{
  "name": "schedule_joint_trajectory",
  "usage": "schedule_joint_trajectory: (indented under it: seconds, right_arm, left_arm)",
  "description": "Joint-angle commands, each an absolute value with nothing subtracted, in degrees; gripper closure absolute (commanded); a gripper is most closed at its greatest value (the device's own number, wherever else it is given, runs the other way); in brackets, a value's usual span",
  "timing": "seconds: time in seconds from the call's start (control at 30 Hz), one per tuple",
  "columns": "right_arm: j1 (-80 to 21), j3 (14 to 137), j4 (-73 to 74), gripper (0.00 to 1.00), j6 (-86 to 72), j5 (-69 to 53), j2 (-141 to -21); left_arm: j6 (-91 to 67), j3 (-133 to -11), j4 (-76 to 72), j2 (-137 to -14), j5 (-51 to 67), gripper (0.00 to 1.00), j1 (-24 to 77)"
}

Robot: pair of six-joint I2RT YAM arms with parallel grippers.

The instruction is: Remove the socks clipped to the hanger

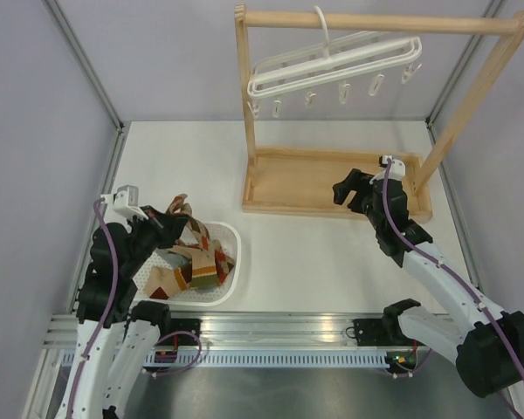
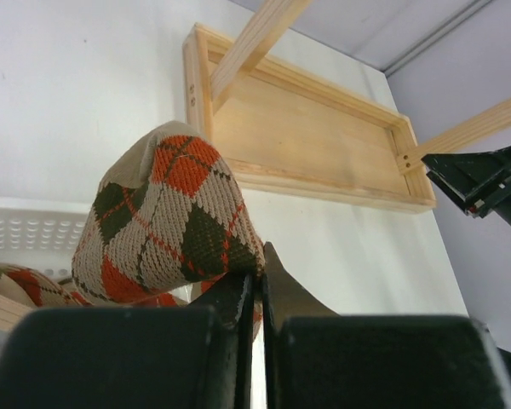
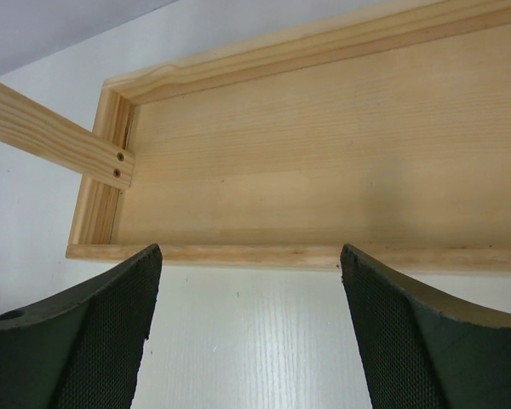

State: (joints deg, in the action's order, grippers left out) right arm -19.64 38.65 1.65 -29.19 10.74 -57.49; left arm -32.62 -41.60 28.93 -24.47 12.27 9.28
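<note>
The white hanger [image 1: 332, 65] hangs by its hook from the wooden rail, and its row of clips [image 1: 343, 91] dangles with no socks on them. Several argyle socks [image 1: 196, 262] lie piled in the white basket [image 1: 236, 253]. Over the basket's far left corner, my left gripper [image 1: 176, 214] is shut on one argyle sock [image 2: 166, 221], which bulges up above the closed jaws [image 2: 257, 273]. My right gripper [image 1: 349, 188] hovers at the front edge of the wooden tray [image 3: 307, 170], open [image 3: 249, 256] with nothing between its fingers.
The wooden rack [image 1: 306, 179] stands at the back right, with two uprights, a top rail and a shallow tray as its base. Grey walls close in the table on the left, right and back.
</note>
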Motion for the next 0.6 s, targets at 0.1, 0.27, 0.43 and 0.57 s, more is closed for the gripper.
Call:
schedule_joint_trajectory:
  seconds: [0.1, 0.27, 0.43, 0.57]
  right_arm:
    - [-18.81, 36.21, -5.71, 0.11, -31.99, 5.89, -58.71]
    - [-18.37, 35.86, -5.71, 0.11, -32.08, 5.54, -58.36]
    - [-18.28, 35.42, -5.98, 0.11, -32.87, 5.01, -58.18]
    - [-18.28, 34.89, -6.06, 0.11, -33.31, 5.01, -57.66]
  left_arm:
    - [-36.91, -37.89, 31.03, -23.29, 17.66, 0.98, 8.96]
    - [-38.14, -33.58, 30.23, -20.22, 17.84, 0.98, 8.96]
    - [-38.32, -31.03, 30.32, -19.25, 19.77, 0.98, 9.14]
    - [-38.06, -30.94, 32.78, -18.46, 19.25, 0.98, 9.58]
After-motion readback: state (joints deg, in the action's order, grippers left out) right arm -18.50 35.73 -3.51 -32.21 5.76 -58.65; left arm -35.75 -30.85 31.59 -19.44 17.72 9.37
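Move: The basket that the held sock is being taken to lies under the left hand, its middle about 4 cm back, 5 cm to the left and roughly 20 cm below. The socks already in it are heaped some 4 cm back, 2 cm left and 20 cm down, while the near left corner of the wooden stand is about 12 cm ahead, 10 cm right and 24 cm below. From the right hand the basket's middle is some 16 cm back, 44 cm left and 15 cm below. The last argyle sock, still pinched in the left hand's shut fingers, is lowered about 7 cm towards the heap in the basket, with only some 2 cm of drift back. The fingers tip down roughly 10 degrees as the hand sinks, most quickly early on and then slowing, and they keep their hold. ##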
